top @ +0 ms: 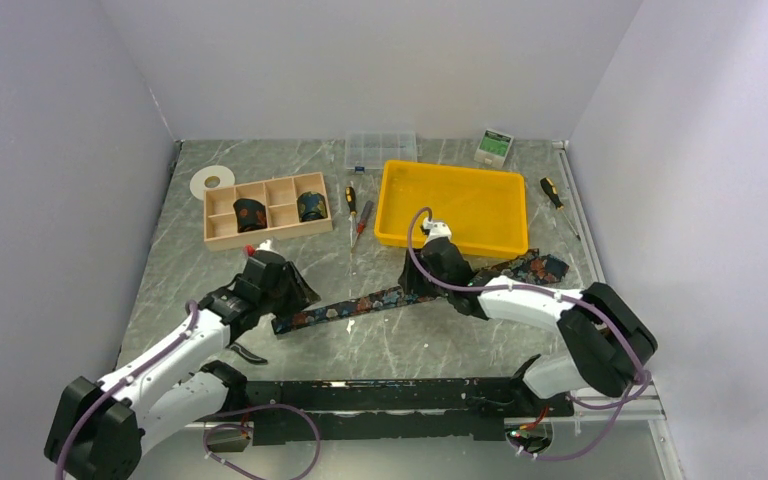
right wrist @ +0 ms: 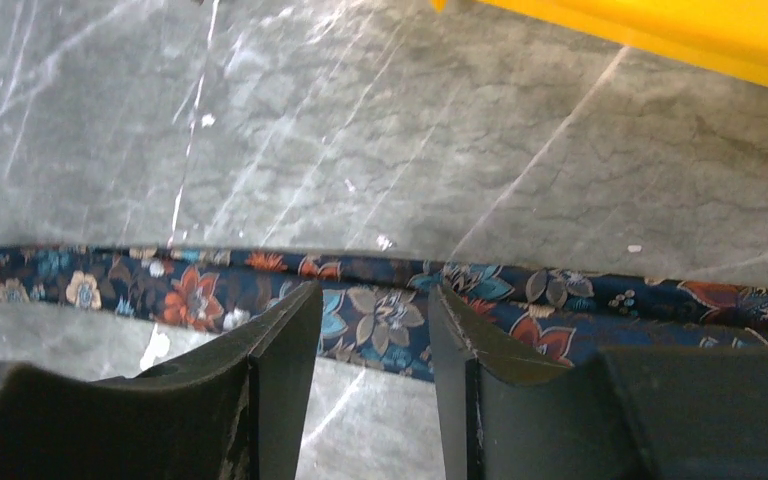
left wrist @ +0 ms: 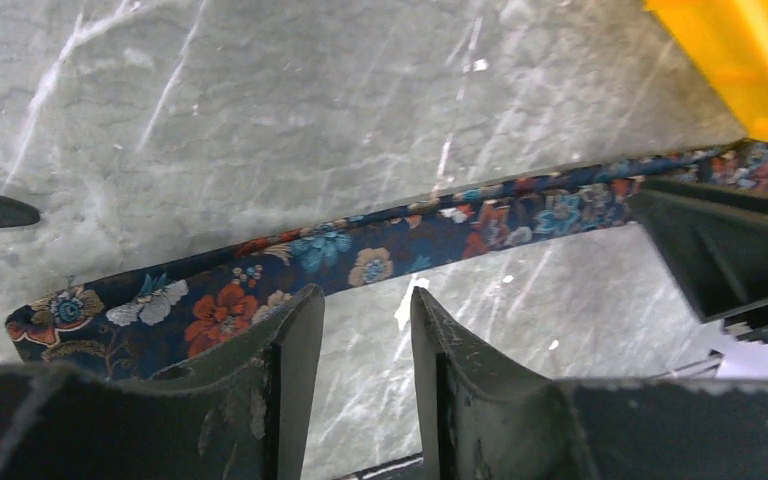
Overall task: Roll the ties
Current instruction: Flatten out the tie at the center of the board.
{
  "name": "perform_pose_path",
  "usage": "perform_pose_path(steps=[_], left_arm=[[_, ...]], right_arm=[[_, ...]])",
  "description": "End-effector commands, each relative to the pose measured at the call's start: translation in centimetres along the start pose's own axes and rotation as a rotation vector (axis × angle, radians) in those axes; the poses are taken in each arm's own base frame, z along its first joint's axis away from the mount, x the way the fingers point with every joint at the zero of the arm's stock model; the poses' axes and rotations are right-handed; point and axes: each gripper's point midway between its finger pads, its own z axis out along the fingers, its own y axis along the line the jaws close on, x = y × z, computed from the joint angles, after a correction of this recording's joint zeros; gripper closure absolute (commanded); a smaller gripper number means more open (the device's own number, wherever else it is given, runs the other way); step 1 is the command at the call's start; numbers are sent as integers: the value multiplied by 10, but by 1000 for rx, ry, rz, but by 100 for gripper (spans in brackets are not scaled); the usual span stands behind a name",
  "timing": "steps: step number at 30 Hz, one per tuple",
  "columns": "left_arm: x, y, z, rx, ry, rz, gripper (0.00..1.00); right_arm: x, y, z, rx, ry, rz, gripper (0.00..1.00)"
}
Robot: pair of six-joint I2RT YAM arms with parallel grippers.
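Note:
One tie (top: 360,303) lies flat as a long dark floral strip slanting across the table, from near my left gripper (top: 296,298) to beside the yellow tray. In the left wrist view the tie (left wrist: 380,255) runs just beyond my open left gripper (left wrist: 365,312), whose left fingertip overlaps its narrow end; only bare table shows in the gap. My right gripper (right wrist: 372,302) is open over the middle of the tie (right wrist: 110,285), with fabric visible between the tips and nothing pinched. Two rolled ties (top: 250,213) (top: 310,207) sit in the wooden organiser (top: 222,230).
A yellow tray (top: 505,245) stands right behind the right gripper. Screwdrivers (top: 352,200) (top: 552,192), a clear plastic box (top: 380,148), a white tape ring (top: 212,181) and a small green-white box (top: 495,146) lie toward the back. Black-handled pliers (top: 247,353) lie under the left arm.

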Motion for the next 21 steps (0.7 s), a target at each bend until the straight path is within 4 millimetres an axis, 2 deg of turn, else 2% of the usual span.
perform_pose_path(steps=[1, 6, 11, 16, 21], left_arm=[[-3, 12, 10, -48, -33, -19, 59], [-2, 26, 11, -104, -42, -27, 66], [7, 41, 8, -127, -46, -50, 71], [13, 52, -7, -134, -62, -92, 78], [9, 64, -23, -164, -121, -120, 86]], right_arm=[[-37, 7, 12, -25, -123, 121, 53], [-47, 3, 22, 15, -135, 116, 54], [-41, -6, 30, 51, -119, 119, 55], [-39, -13, 22, 69, -129, 117, 56], [-39, -18, 15, 82, -142, 106, 56]])
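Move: The tie's left end lies about 7 cm to the left hand's left, 5 cm back and some 7 cm below; the pliers are about 16 cm to this hand's left and 7 cm back. For the right hand, the tie's middle stretch is almost underneath, roughly 2 cm back and 4 cm down, with the yellow tray's middle about 18 cm ahead and 9 cm right, and the red screwdriver 15 cm ahead and 10 cm left. Sinking about 2.5 cm at first, the left hand then draws left and back, some 4.5 cm in all, towards the tie's left end, narrowing its half-open fingers to nearly shut and rising a little at the finish. Meanwhile the right hand slides forward about 3.5 cm, off the tie's line towards the tray, fingers still half open, turning slightly clockwise. ##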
